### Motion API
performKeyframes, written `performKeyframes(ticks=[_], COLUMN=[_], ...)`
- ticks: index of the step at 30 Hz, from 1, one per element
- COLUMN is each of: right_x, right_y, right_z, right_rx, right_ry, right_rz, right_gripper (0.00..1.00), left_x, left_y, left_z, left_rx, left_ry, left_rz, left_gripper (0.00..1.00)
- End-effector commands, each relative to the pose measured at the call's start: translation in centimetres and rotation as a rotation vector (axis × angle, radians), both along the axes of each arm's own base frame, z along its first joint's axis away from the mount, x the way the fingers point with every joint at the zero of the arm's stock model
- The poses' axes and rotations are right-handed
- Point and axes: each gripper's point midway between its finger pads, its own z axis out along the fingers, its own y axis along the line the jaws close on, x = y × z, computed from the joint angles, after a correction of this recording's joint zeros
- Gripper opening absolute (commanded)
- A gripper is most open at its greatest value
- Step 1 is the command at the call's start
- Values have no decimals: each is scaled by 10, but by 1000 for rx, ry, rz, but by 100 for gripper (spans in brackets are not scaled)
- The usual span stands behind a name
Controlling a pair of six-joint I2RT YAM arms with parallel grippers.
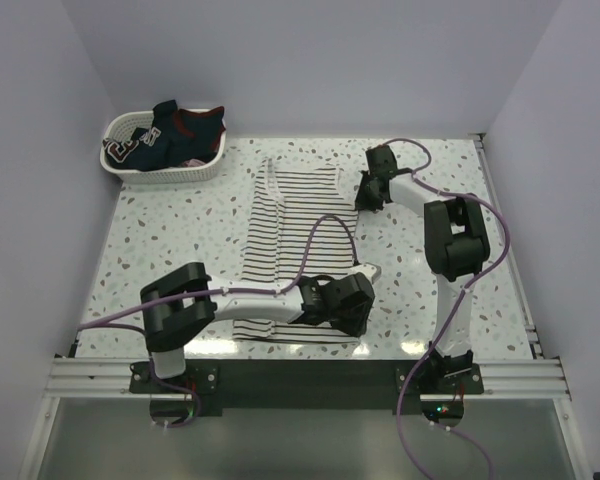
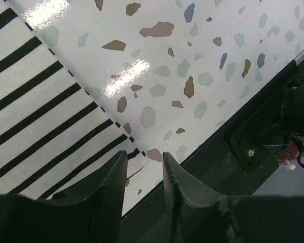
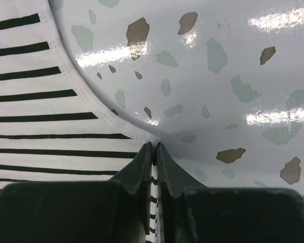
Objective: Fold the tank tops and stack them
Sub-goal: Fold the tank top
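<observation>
The white tank top with thin dark stripes [image 1: 290, 235] lies flat in the middle of the table. My right gripper [image 1: 360, 198] is at its far right edge. In the right wrist view the gripper [image 3: 155, 145] is shut on the striped cloth [image 3: 50, 106], just below the curved armhole hem. My left gripper [image 1: 352, 318] is at the shirt's near right corner. In the left wrist view it [image 2: 144, 157] is open, with the hem corner of the striped cloth [image 2: 45, 116] lying just ahead between the fingertips [image 2: 120, 169]. A dark navy tank top with red trim [image 1: 175, 130] lies in the basket.
A white plastic basket [image 1: 120, 160] stands at the far left corner and holds the navy top with other cloth. The table's near edge with its dark rail [image 2: 228, 131] runs close beside the left gripper. White walls enclose the speckled table [image 1: 160, 230].
</observation>
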Motion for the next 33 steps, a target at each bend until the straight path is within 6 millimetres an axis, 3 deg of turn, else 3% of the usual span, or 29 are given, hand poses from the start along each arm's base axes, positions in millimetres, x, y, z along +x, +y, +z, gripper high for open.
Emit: performKeyframes(ticks=[1, 18, 24, 29, 33], right_x=[-5, -8, -10, -13, -15], right_y=[-5, -10, -12, -18, -29], right_z=[-4, -1, -3, -5, 1], right_rx=[-2, 1, -1, 0, -3], right_ry=[9, 7, 13, 19, 20], right_rz=[-6, -10, -13, -27, -64], right_gripper=[6, 3, 1, 0, 0], left_x=[3, -7, -8, -8, -13], left_y=[-7, -7, -8, -14, -26], left_z=[7, -20, -26, -10, 12], left_rx=[27, 161, 175, 138, 39], left_ry=[-50, -99, -96, -111, -118], left_rz=[28, 20, 9, -6, -58], left_gripper=[39, 32, 19, 2, 0])
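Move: The near right hem corner of the tank top lies just under my open left fingers, roughly 3 cm below and 2 cm back. The hem's other corner is some 28 cm to the left, at about the same depth, and the table's front edge runs about 5 cm back from my left hand. My right hand already pinches the armpit edge between its fingertips; the near hem corner lies about 36 cm straight back from it. I ease my left hand down about 3 cm and back about 1 cm onto the tank top beside its near right hem corner, tipping the fingers some 10 degrees steeper towards the table. Once it is low, I shut the fingers from part-open and pinch the fabric just ahead of the corner. My right hand stays put and keeps its pinch at the armpit edge. ##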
